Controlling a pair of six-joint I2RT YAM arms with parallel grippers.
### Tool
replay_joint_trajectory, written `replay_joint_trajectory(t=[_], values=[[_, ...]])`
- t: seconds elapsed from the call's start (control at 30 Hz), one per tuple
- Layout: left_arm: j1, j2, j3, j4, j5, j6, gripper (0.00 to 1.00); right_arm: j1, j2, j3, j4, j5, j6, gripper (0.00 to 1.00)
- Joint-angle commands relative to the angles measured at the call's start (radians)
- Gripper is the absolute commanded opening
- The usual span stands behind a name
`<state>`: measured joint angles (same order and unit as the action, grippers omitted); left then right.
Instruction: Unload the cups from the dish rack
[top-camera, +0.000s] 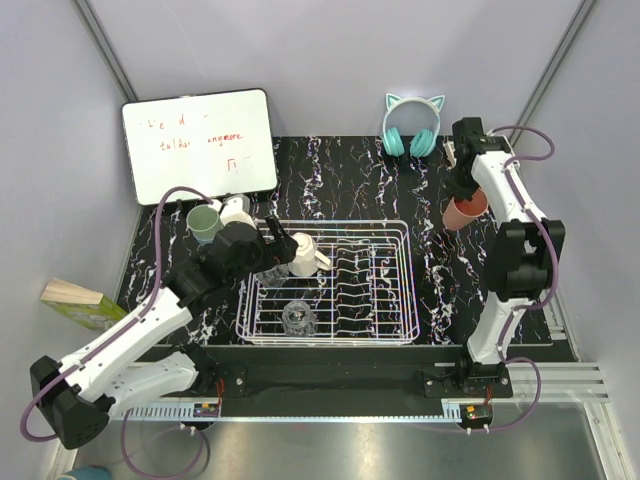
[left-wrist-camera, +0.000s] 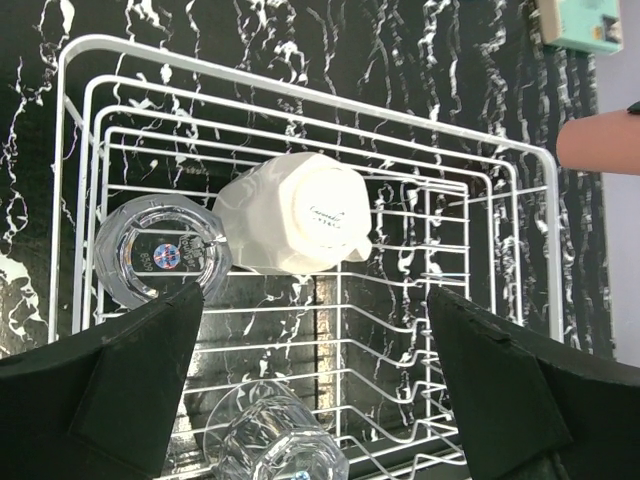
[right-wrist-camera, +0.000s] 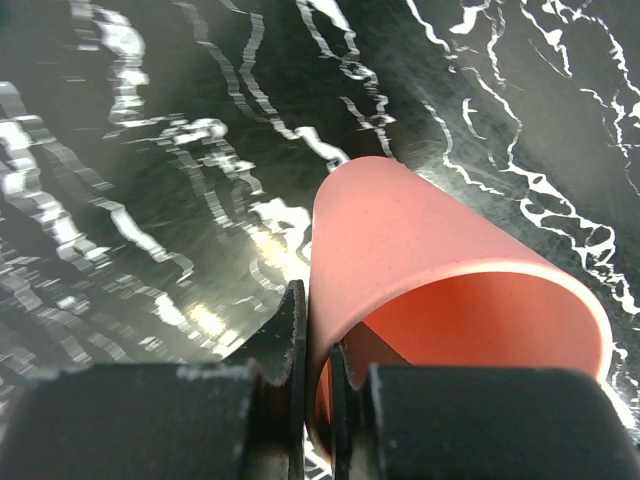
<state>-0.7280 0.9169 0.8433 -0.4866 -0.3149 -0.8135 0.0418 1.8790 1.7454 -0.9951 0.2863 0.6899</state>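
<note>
The white wire dish rack (top-camera: 405, 232) sits mid-table. In it lie a cream mug (top-camera: 308, 253) on its side and two clear glasses (top-camera: 297, 317). My left gripper (top-camera: 272, 250) hovers open over the rack's left part. In the left wrist view the mug (left-wrist-camera: 300, 215) lies ahead of the fingers, with one glass (left-wrist-camera: 160, 260) to its left and another glass (left-wrist-camera: 275, 445) below it, inside the rack (left-wrist-camera: 300, 95). My right gripper (right-wrist-camera: 318, 320) is shut on the rim of a pink cup (right-wrist-camera: 430, 270) (top-camera: 466, 210), to the right of the rack.
A pale green cup (top-camera: 204, 222) and a white one (top-camera: 236, 208) stand on the table left of the rack. A whiteboard (top-camera: 200, 143) leans at the back left, and teal headphones (top-camera: 411, 130) lie at the back. A book (top-camera: 80, 303) lies off the table's left edge.
</note>
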Motion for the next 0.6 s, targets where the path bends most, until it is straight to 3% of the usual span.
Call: replay_joint_trajectory(t=[0.0, 0.43, 0.53, 0.57], values=[[0.004, 0.040, 0.043, -0.010, -0.001, -0.009, 0.99, -0.017, 0.069, 0.057, -0.039, 0.063, 0.010, 0.00], [0.004, 0.106, 0.062, -0.023, 0.019, -0.006, 0.99, -0.062, 0.198, 0.074, -0.043, 0.017, 0.000, 0.00], [0.004, 0.112, 0.062, -0.023, 0.023, -0.006, 0.99, -0.062, 0.194, 0.063, -0.040, 0.013, 0.003, 0.09], [0.004, 0.112, 0.062, -0.023, 0.023, -0.004, 0.99, -0.062, 0.189, 0.057, -0.037, 0.011, 0.005, 0.21]])
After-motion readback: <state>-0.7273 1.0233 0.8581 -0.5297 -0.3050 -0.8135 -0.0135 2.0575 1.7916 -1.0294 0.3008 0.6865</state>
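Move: The white mug lies about 5 cm ahead and 2 cm right of my open left hand, some 15 below. One glass is about 3 ahead and 5 left of that hand, the other about 9 back and 1 right. My right hand holds the salmon cup by its rim; its counter spot is about 2 back, 4 right and 15 below. From that hand, the green book lies some 15 ahead, 8 right. I lower the salmon cup towards the bare counter right of the rack, going down about 6 cm and drifting some 2.5 cm right, fast at first and then easing to a stop. My right hand tilts about 10 degrees and keeps its pinch on the rim. Meanwhile my left hand, fingers wide open, sinks some 3 cm over the rack towards the white mug, its fingertips tipping slightly farther down, touching nothing. ##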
